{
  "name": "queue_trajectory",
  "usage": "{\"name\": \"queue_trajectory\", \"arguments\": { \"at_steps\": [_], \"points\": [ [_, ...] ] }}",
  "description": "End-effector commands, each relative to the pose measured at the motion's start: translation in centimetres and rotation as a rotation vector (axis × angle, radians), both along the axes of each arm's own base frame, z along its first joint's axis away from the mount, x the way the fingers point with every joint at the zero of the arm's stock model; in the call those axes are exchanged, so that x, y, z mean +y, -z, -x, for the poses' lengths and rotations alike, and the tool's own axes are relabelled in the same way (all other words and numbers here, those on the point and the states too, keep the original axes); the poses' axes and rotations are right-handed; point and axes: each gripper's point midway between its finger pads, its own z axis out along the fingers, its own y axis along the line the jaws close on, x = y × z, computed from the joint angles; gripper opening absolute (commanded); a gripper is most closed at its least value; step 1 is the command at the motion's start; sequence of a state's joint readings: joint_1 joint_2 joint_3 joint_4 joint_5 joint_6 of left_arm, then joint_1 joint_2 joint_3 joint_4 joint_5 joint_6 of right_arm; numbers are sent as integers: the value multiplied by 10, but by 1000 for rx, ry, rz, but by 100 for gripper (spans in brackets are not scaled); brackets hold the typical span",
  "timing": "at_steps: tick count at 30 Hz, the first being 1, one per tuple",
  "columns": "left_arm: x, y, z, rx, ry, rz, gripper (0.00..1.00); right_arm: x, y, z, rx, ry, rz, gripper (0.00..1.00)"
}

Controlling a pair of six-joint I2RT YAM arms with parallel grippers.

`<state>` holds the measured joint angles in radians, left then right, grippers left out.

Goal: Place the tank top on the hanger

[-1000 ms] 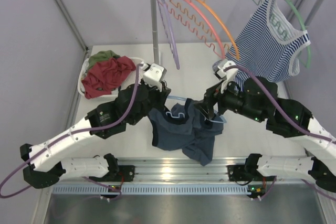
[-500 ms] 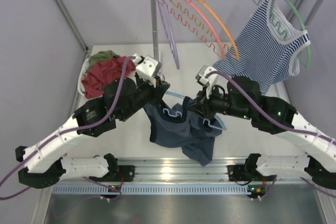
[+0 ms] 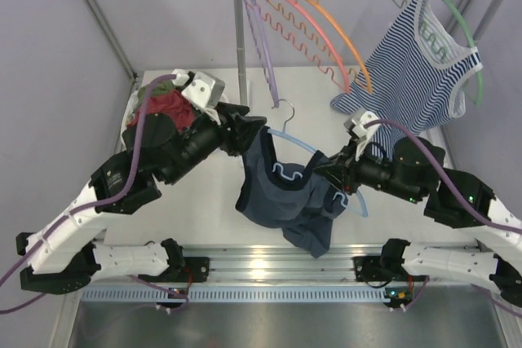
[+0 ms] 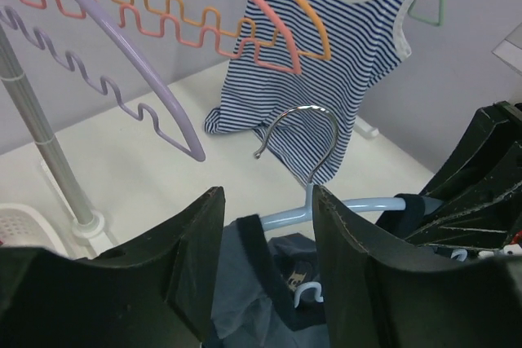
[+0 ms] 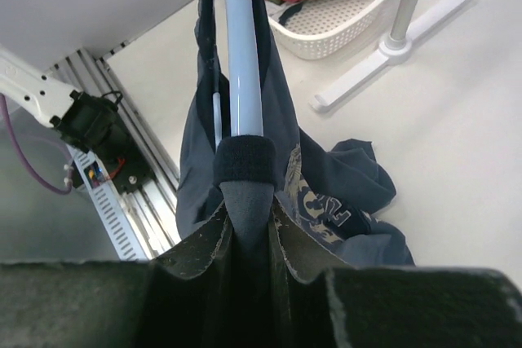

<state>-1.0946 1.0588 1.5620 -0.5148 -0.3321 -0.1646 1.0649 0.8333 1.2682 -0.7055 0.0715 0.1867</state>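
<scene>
The light-blue hanger (image 3: 303, 146) hangs tilted above the table, its metal hook (image 4: 303, 129) pointing up. The navy tank top (image 3: 280, 198) is draped over it and sags onto the table. My right gripper (image 5: 247, 205) is shut on the tank top's strap where it wraps the hanger's arm (image 5: 242, 63); in the top view the right gripper (image 3: 328, 174) sits at the hanger's lower right end. My left gripper (image 4: 267, 197) stands open just left of the hook, with its fingers (image 4: 192, 262) either side of the fabric edge and nothing gripped. From above, the left gripper (image 3: 247, 131) is beside the hanger's upper end.
A clothes rack's pole (image 3: 239, 46) stands behind, carrying purple, pink and orange hangers (image 3: 326, 30). A striped tank top (image 3: 416, 63) on a green hanger hangs at the right. At the far left, a white basket (image 5: 342, 30) holds a red garment (image 3: 167, 105).
My left gripper has opened, letting go, and drawn back to the upper left. My right gripper has shut on the strap; the hanger now stretches out with its hook up.
</scene>
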Motion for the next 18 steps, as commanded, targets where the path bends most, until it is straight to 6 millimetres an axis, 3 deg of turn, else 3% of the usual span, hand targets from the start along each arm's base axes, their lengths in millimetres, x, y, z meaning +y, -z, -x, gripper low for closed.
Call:
{"name": "queue_trajectory", "arguments": {
  "at_steps": [1, 8, 9, 10, 11, 13, 18],
  "points": [
    [20, -57, 11, -97, 5, 160, 53, -19, -37, -1, -44, 73, -152, 0],
    [40, -73, 13, -139, -39, 209, 53, -72, -65, 10, -35, 189, -200, 0],
    [40, -73, 13, -140, -38, 212, 53, -86, -78, 9, -47, 230, -224, 0],
    [40, -71, 13, -138, -39, 208, 53, -95, -74, 10, -38, 253, -194, 0],
    [40, -72, 13, -140, -38, 216, 53, -106, -86, 12, -45, 274, -216, 0],
    [37, -68, 13, -137, -33, 212, 53, -122, -83, 13, -39, 321, -179, 0],
    [30, -62, 10, -131, -26, 196, 53, -168, -99, 22, -57, 412, -203, 0]
  ]
}}
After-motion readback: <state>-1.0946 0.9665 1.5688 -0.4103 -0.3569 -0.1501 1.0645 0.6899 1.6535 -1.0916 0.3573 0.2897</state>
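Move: Ahead of the right hand, which already pinches the blue hanger through the navy tank top's strap, the bare stretch of rail lies about 38 cm forward, 18 cm to the right and 18 cm up. The orange hanger hangs some 36 cm ahead, 1 cm to the right and 6 cm up; the striped tank top about 35 cm ahead, 28 cm to the right and level in height. From the left hand that bare rail is about 32 cm ahead, 31 cm right and 7 cm up. Carrying the blue hanger with the navy tank top on it, the right hand sweeps some 13 cm to the right and rises about 9 cm, gathering speed, wrist swinging 15–20 degrees clockwise, fingers keeping their shut grip. The left hand, already open, backs off about 5 cm up and 3 cm to the left, tipping about 10 degrees. ##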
